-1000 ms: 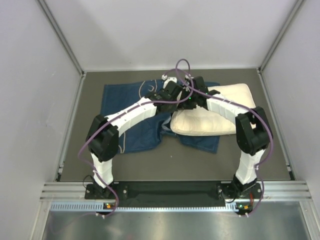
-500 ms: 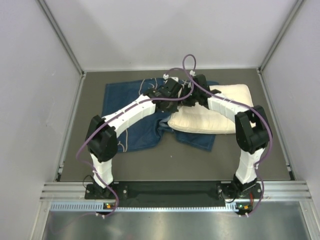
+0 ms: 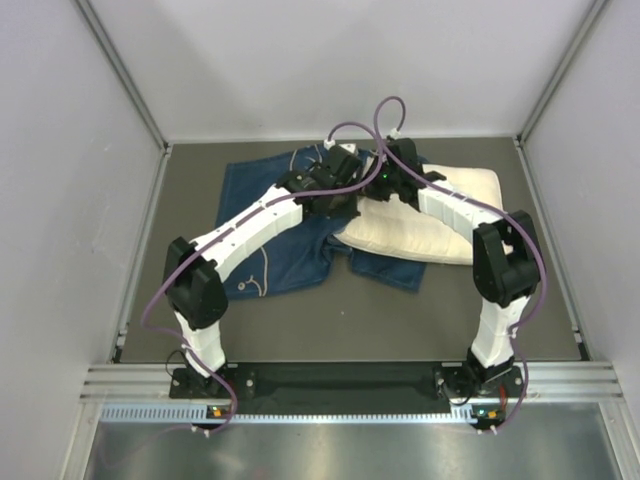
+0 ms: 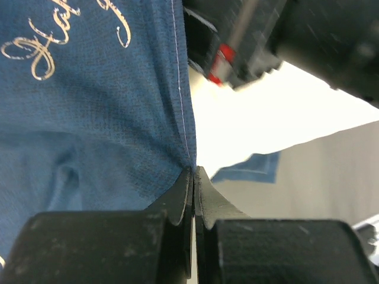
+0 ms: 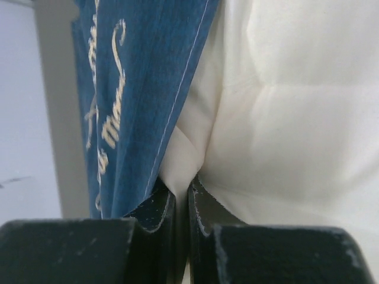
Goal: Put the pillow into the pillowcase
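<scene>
The dark blue pillowcase [image 3: 262,250] lies crumpled left of centre, with one flap [image 3: 392,268] under the cream pillow [image 3: 440,225]. Both grippers meet at the pillow's left end. My left gripper [image 3: 343,188] is shut on the pillowcase's stitched edge [image 4: 177,106], the fabric pinched between its fingertips [image 4: 193,173]. My right gripper [image 3: 373,190] is shut on a fold of the pillow's [image 5: 278,118] cream cover, held at its tips [image 5: 182,184]. The pillowcase [image 5: 130,100] hangs just left of that fold. In the left wrist view the pillow [image 4: 254,127] shows white behind the hem.
Grey walls and metal frame rails [image 3: 150,130] enclose the dark table [image 3: 330,320] on three sides. Purple cables [image 3: 375,120] loop above the two wrists. The right arm's black wrist [image 4: 284,35] sits close beside the left gripper, on its right.
The right gripper has moved toward the back wall, both staying shut. The pillowcase has been dragged back and rightward, bunching up, and the pillow's left end has shifted back with that gripper.
</scene>
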{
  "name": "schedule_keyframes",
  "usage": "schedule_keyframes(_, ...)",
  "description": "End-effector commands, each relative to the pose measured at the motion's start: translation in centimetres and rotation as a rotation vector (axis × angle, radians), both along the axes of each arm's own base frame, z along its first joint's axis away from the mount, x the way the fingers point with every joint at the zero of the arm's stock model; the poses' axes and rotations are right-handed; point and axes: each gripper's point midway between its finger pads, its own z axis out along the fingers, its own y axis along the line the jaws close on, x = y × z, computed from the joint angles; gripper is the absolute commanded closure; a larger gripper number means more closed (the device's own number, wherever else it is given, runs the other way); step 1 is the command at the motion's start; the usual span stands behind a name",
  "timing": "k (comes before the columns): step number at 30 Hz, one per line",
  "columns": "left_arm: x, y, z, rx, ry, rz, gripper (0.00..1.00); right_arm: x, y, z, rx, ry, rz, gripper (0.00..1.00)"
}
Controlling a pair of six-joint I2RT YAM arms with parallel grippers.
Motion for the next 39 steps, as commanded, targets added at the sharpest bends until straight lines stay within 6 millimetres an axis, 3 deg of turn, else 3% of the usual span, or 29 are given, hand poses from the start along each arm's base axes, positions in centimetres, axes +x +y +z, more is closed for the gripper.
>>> schedule_keyframes(1,-2.2,-2.1,5.1,-0.167,-0.011,-0.044,1.0,4.1,1.6,5.4,0.241,-0.161,-0.066,1.0)
schedule_keyframes(2,-2.1,-2.4,5.3,-0.199,-0.004,-0.019,1.0,3.7,2.1,4.5,0.27,-0.144,-0.053,1.0)
schedule_keyframes(3,-2.6,-3.1,5.8,-0.241,0.014,-0.038,1.0,4.1,2.7,5.3,0.337,-0.168,-0.062,1.0)
schedule_keyframes(4,-2.7,-4.2,6.8,-0.305,0.012,-0.06,1.0,4.2,2.8,4.7,0.359,-0.16,-0.071,1.0)
schedule_keyframes(8,-3.0,-5.7,8.4,-0.45,0.04,-0.043,1.0,4.5,2.2,3.0,0.45,-0.161,-0.162,1.0)
schedule_keyframes(10,-3.0,-5.7,8.1,-0.458,0.047,-0.032,1.0,4.7,2.2,3.8,0.522,-0.195,-0.177,1.0)
schedule_keyframes(12,-2.9,-5.5,7.5,-0.448,0.052,-0.018,1.0,4.7,2.3,2.7,0.548,-0.162,-0.179,1.0)
schedule_keyframes(16,-2.3,-5.8,7.1,-0.5,0.073,0.002,1.0,2.3,5.1,2.5,0.605,-0.166,-0.07,1.0)
schedule_keyframes(18,-2.2,-6.4,7.4,-0.56,0.095,-0.03,1.0,1.3,5.3,3.0,0.606,-0.18,-0.053,0.98)
schedule_keyframes(19,-2.1,-6.4,7.2,-0.56,0.1,-0.03,1.0,1.2,4.5,3.8,0.62,-0.212,-0.052,0.95)
schedule_keyframes(20,-1.7,-6.2,7.3,-0.555,0.091,-0.025,1.0,0.4,3.4,2.6,0.612,-0.197,-0.068,0.82)
schedule_keyframes(21,-0.9,-5.3,6.9,-0.53,0.085,0.006,1.0,0.1,2.4,3.8,0.628,-0.225,-0.077,0.75)
schedule_keyframes(23,0.1,-4.0,6.9,-0.492,0.05,0.027,1.0,-0.1,-0.8,3.1,0.612,-0.218,-0.122,0.67)
schedule_keyframes(24,1.1,-2.7,6.7,-0.472,0.033,0.058,1.0,-0.3,-1.9,4.4,0.61,-0.249,-0.124,0.64)
schedule_keyframes(25,1.4,-2.0,6.2,-0.436,0.024,0.057,1.0,-0.5,-3.4,4.2,0.595,-0.248,-0.137,0.57)
schedule_keyframes(28,2.6,0.1,4.5,-0.3,0.0,0.079,1.0,-1.5,-5.6,5.9,0.542,-0.287,-0.127,0.48)
schedule_keyframes(29,2.7,0.1,4.6,-0.28,-0.008,0.064,1.0,-1.9,-5.9,5.9,0.518,-0.276,-0.126,0.46)
schedule_keyframes(31,2.5,0.0,2.9,-0.242,0.031,0.041,1.0,-3.0,-6.8,6.0,0.438,-0.257,-0.121,0.43)
schedule_keyframes(35,2.1,0.0,-0.2,-0.161,0.059,0.035,1.0,-5.6,-9.1,5.2,0.235,-0.24,-0.111,0.43)
schedule_keyframes(36,2.1,0.2,-0.8,-0.141,0.059,0.04,1.0,-6.6,-9.7,5.9,0.194,-0.249,-0.109,0.43)
schedule_keyframes(37,2.2,0.4,-1.1,-0.122,0.053,0.041,1.0,-7.9,-10.3,4.1,0.141,-0.192,-0.11,0.39)
schedule_keyframes(39,2.7,1.4,-2.1,-0.062,0.038,0.071,1.0,-10.0,-11.0,4.4,0.093,-0.224,-0.078,0.31)
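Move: The pillow's pinched end sits in the right fingers, with the pillowcase's mouth about 3 cm to their left, 1 cm back and some 3 cm lower. The pillow's middle lies roughly 13 cm right of this hand, 5 cm back and 8 cm below. From the left hand, shut on the mouth's hem, that pinched end is about 4 cm ahead, 4 cm right and 4 cm lower; the pillowcase's middle is some 15 cm left, 2 cm back and 13 cm below. The pillow's pinched end is tucked left, down and a little forward into the pillowcase's mouth by the right hand, rolling its left side up some 30 degrees; its fingers then open, let go and withdraw right, up and back, about 17 cm. The left hand keeps the hem pinched, swings it some 4 cm right and up over the pillow's end, then returns left and forward and finally dips. ##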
